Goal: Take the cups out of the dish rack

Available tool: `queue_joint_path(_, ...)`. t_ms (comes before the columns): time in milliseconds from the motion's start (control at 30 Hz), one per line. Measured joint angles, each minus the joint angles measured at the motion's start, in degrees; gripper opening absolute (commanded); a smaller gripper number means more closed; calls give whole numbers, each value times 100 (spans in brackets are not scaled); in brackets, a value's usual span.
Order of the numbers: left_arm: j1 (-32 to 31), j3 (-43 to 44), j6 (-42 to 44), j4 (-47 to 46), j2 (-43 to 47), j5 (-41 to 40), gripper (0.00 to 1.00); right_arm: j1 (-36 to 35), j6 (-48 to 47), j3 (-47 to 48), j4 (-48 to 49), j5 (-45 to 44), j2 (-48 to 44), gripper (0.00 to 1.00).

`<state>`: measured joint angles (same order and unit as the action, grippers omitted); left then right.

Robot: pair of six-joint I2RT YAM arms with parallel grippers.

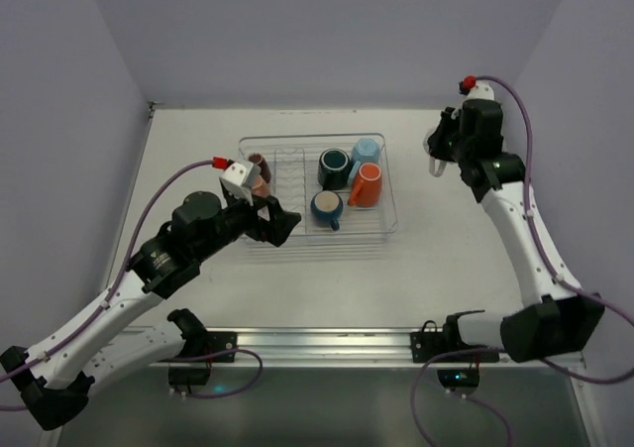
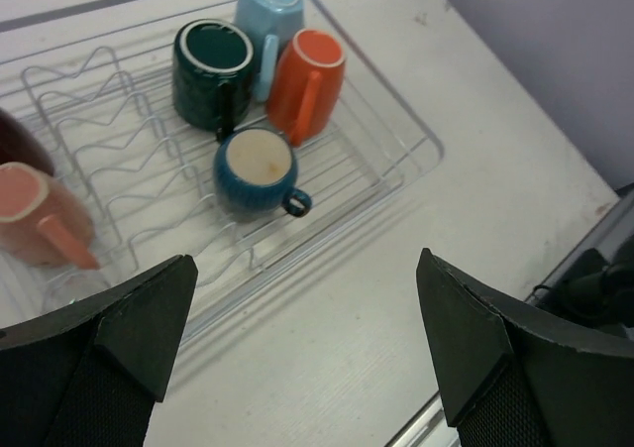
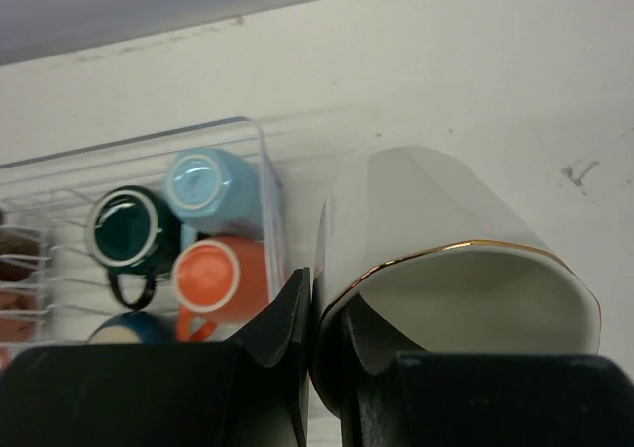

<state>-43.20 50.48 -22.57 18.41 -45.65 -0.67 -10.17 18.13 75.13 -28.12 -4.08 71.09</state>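
The clear wire dish rack (image 1: 390, 191) sits mid-table. In it are a dark teal mug (image 1: 333, 167), a light blue mug (image 1: 367, 152), an orange mug (image 1: 366, 185), a navy mug (image 1: 326, 207), and pinkish and brown cups (image 1: 260, 172) at its left end. My left gripper (image 1: 281, 224) is open and empty over the rack's near edge; in the left wrist view (image 2: 307, 348) the navy mug (image 2: 256, 169) lies ahead of it. My right gripper (image 1: 440, 152) is shut on the rim of a white gold-rimmed mug (image 3: 446, 229), held right of the rack.
The left wrist view shows the pinkish mug (image 2: 40, 214) lying among the rack's prongs (image 2: 99, 140) and bare table (image 2: 475, 169) to the rack's right. A metal rail (image 1: 317, 343) runs along the near table edge. Walls enclose the back and sides.
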Motion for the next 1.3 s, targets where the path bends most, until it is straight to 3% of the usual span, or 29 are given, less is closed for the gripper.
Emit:
queue_joint_path(267, 4, -286, 562, 503, -76, -516, 100, 476, -654, 1604, -1060, -219, 2962, 0)
queue_joint_path(400, 11, -358, 702, 527, -85, -514, 100, 509, -844, 2277, -1447, -133, 4013, 0)
queue_joint_path(800, 46, -391, 826, 525, -258, -420, 100, 511, -1126, 3195, -1755, 295, 5060, 4)
queue_joint_path(833, 46, -391, 828, 522, -286, -415, 100, 509, -1154, 3239, -1766, 297, 5093, 7)
queue_joint_path(900, 50, -391, 833, 525, -352, -407, 100, 509, -1178, 3303, -1777, 332, 5130, 23)
queue_joint_path(933, 52, -391, 833, 520, -396, -402, 100, 509, -1191, 3320, -1775, 339, 5139, 36)
queue_joint_path(1000, 68, -389, 824, 522, -498, -365, 100, 509, -1209, 3366, -1777, 334, 5141, 47)
queue_joint_path(1033, 72, -385, 820, 518, -557, -332, 100, 509, -1209, 3394, -1773, 332, 5139, 58)
queue_joint_path(1133, 76, -273, 765, 518, -780, -190, 100, 509, -1198, 3403, -1759, 326, 5012, 71)
queue_joint_path(1300, 42, 234, 527, 345, -1300, 61, 100, 509, -1088, 2911, -1480, 354, 4022, 82)
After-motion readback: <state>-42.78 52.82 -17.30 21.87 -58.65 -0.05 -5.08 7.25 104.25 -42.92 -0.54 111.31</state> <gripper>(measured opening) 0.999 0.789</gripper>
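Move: The bare table spot for the white cup in my right hand lies about 12 cm ahead, 2 cm right and 25 cm below that hand; the light blue cup is about 15 cm left of the spot, level with it. The blue cup is some 15 cm ahead of my open left hand, 13 cm right and 23 below; the dark green cup stands 10 cm beyond it, the orange one 6 cm farther out and 10 right. I swing the white cup down about 20 cm and forward 12 with my right hand, tipping the fingers some 35 degrees downward, to the open table right of the rack; there I open them, let go and rise about 7 cm. Meanwhile my left hand, still wide open, sinks 8 cm towards the blue cup, then eases right and slightly up. ##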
